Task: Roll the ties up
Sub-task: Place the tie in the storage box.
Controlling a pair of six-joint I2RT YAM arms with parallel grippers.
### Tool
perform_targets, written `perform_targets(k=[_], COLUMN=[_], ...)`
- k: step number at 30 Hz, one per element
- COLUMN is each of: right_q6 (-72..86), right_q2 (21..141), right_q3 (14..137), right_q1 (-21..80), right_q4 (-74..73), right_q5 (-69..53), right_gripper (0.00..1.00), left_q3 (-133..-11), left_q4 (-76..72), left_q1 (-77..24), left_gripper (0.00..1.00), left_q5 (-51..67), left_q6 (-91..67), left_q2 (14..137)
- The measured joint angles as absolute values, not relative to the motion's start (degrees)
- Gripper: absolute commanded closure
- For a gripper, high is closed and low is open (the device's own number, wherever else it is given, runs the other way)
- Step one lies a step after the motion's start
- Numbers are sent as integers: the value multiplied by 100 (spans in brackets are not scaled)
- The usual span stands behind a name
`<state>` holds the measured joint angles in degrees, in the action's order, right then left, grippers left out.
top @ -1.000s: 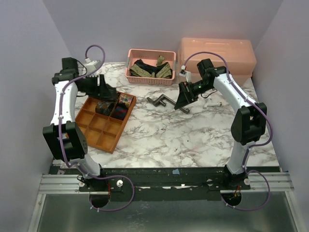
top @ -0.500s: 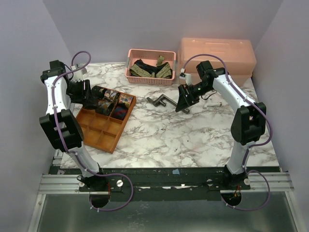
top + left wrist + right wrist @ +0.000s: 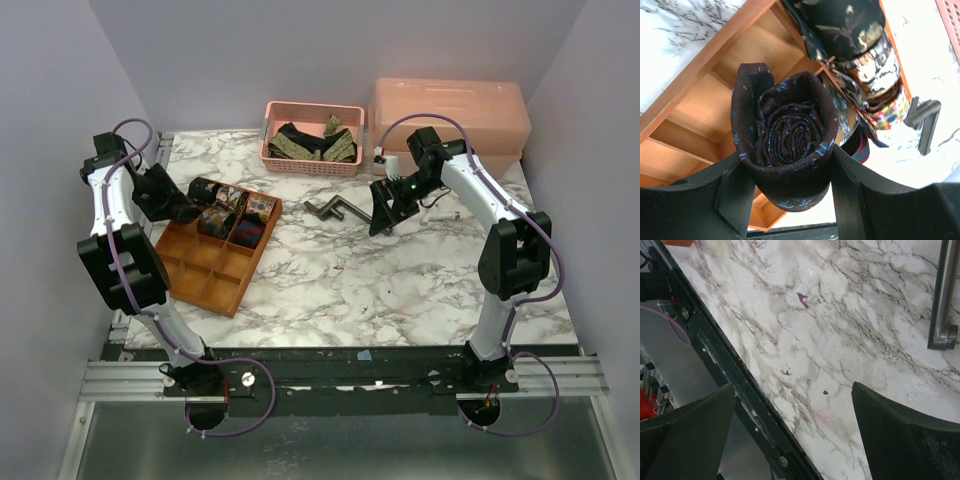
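Note:
A dark brown tie [image 3: 785, 130], rolled into a coil with small blue marks, sits between the fingers of my left gripper [image 3: 790, 172], which is shut on it above the wooden tray [image 3: 690, 100]. Seen from the top camera, the left gripper [image 3: 183, 207] hangs at the far left corner of the tray [image 3: 205, 272]. Several rolled ties [image 3: 232, 198] fill the tray's far compartments, among them a black and gold coil [image 3: 845, 25]. Unrolled olive-gold and black ties [image 3: 292, 148] lie in the pink basket [image 3: 310, 106]. My right gripper [image 3: 380, 215] stands open and empty over the marble [image 3: 790, 410].
A grey metal crank-shaped bar [image 3: 335, 210] lies on the table between the tray and the right gripper, also at the upper right of the right wrist view [image 3: 945, 295]. A pink lidded box [image 3: 450, 105] stands at the back right. The table's black front edge [image 3: 735, 375] runs well in front of the right gripper.
My left arm has swung left and slightly forward from over the tray's far compartments, still holding the coil, uncovering two rolled ties there. The right gripper has barely shifted.

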<state>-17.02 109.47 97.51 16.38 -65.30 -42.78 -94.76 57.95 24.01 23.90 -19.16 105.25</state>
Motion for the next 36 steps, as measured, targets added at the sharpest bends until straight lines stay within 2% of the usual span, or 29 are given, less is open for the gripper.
perform_targets(k=[23, 36], right_q6=[-1911, -1922], right_q2=[10947, 11037], right_q3=[9736, 9743], right_q1=[1638, 1638], right_q4=[-6919, -7017], right_q5=[-3599, -3441], right_gripper=[0, 0], left_q3=[-9727, -10075], left_q4=[5533, 5321], left_q1=[2458, 2182], left_gripper=[100, 100], left_q5=[2086, 2464], left_q6=[-3232, -3568], left_q2=[11487, 11616])
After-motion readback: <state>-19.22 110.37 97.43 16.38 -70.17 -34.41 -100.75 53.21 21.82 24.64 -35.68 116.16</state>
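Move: The left hand, already gripping the rolled tie, has the empty slot of the storage box about 4 cm ahead, 1 cm to its right and some 8 cm below. At that same depth the black floral roll stands about 9 cm ahead and 5 cm right; the second-row roll 2 cm ahead and 7 cm right; the white floral roll 8 cm ahead and 11 cm right. From the right hand the slot lies roughly 43 cm left, 9 cm ahead, 8 cm lower. Down first, about 5 cm with a slight drift left, the left hand lowers the gripped tie roll towards the empty slot while turning counter-clockwise some 10 degrees; then it goes forward about 4 cm and a little right, up close to the black floral roll, rising 2 cm at the last. The empty, open right hand eases about 3 cm right and 2 cm down. ##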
